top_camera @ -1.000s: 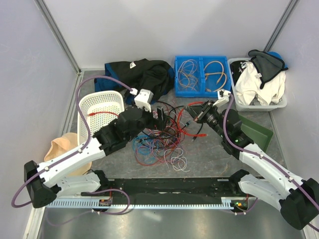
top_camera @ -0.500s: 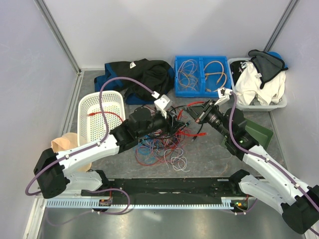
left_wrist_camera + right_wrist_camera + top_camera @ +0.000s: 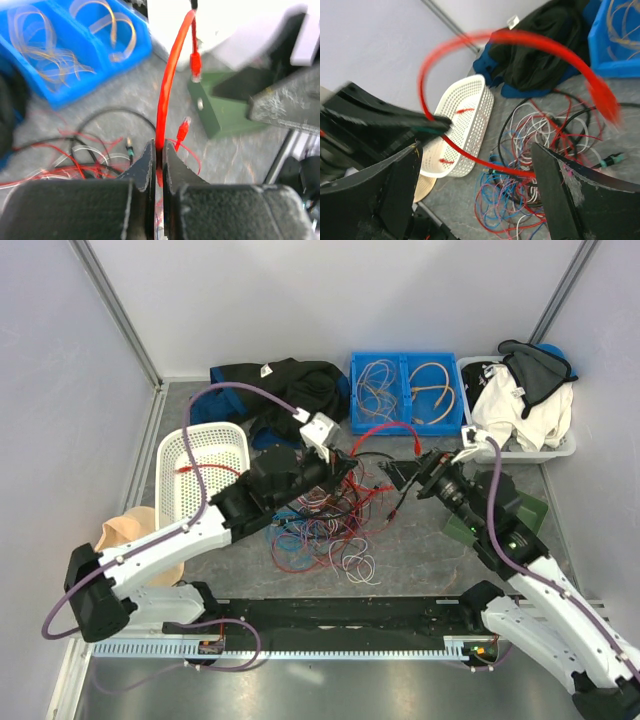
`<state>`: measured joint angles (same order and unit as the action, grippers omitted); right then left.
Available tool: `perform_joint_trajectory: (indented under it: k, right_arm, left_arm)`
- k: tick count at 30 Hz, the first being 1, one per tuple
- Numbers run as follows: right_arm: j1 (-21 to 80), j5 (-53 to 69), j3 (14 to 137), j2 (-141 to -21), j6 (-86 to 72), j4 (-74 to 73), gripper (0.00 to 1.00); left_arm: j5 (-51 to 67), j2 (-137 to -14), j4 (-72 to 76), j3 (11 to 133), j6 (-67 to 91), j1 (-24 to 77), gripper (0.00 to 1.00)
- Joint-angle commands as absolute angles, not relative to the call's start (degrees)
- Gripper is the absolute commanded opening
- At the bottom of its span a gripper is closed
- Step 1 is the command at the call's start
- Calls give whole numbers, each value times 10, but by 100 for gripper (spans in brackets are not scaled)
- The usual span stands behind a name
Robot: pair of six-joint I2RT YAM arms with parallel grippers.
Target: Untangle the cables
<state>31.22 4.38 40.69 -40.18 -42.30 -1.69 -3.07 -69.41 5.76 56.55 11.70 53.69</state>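
The cables (image 3: 320,525) lie as a tangle of red, blue, white and black wires on the grey table centre, also in the right wrist view (image 3: 535,165). My left gripper (image 3: 347,465) is shut on a thick red cable (image 3: 170,75), pinched between its jaws (image 3: 159,155). That cable arcs up and over (image 3: 385,427) toward my right gripper (image 3: 402,473), ending in a loose red connector (image 3: 195,62). My right gripper (image 3: 480,195) is open wide and empty, with the red arc (image 3: 520,37) passing in front of it.
A white perforated basket (image 3: 165,455) holding red cables stands left of the tangle. Black clothing (image 3: 290,390), a blue bin of cables (image 3: 352,390) and a white tub of clothes (image 3: 520,450) line the back. A green plate (image 3: 520,502) lies right; a black rail (image 3: 340,615) runs along the front.
My left gripper has moved right and back and lifted the red cable into a high arc. My right gripper has drawn back to the right.
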Motion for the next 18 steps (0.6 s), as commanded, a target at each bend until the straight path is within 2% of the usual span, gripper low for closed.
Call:
perform_joint_trajectory:
  k: [1,2,3,5,15,18]
  right_arm:
    - [311,-22,403,-335,-374,-65,97]
    - [311,-30,399,-326,-365,-72,97]
    - [311,-36,395,-312,-360,-89,97]
    - [310,-40,393,-302,-346,-107,96]
    - [311,-57,342,-262,-334,-142,96]
    - [311,-48,331,-277,-331,-131,95]
  left_arm:
    - [-112,-685,-28,699,91,535,2]
    - [-132,-709,-153,742,85,535,2]
    - [-156,-778,-222,844,84,536,2]
    - [-201,-832,-372,925,73,536,2]
    - [-322,-834,-475,980,14,544,2]
    - [-317,-828,-490,976,17,546,2]
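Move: The left hand, already shut on a red cable, has the white basket some 33 cm to its left, 6 cm farther out and 25 cm lower. The cable tangle lies almost beneath this hand, about 6 cm left, level with it fore and aft, 28 cm down; the dark jacket is 25 cm ahead, 18 cm left. From the empty right hand the basket is roughly 45 cm left and 5 cm ahead, the tangle 18 cm left, level with it fore and aft. Keeping its pinch on the red cable, the left hand whips upward about 10 cm and a little forward, then sinks most of that height again while swinging some 7 cm left, towards the basket, its fingers tipping down and turning counter-clockwise. The right hand, open and still empty, draws off to the right and slightly back, rises briefly, then dips about 5 cm below its starting height. ##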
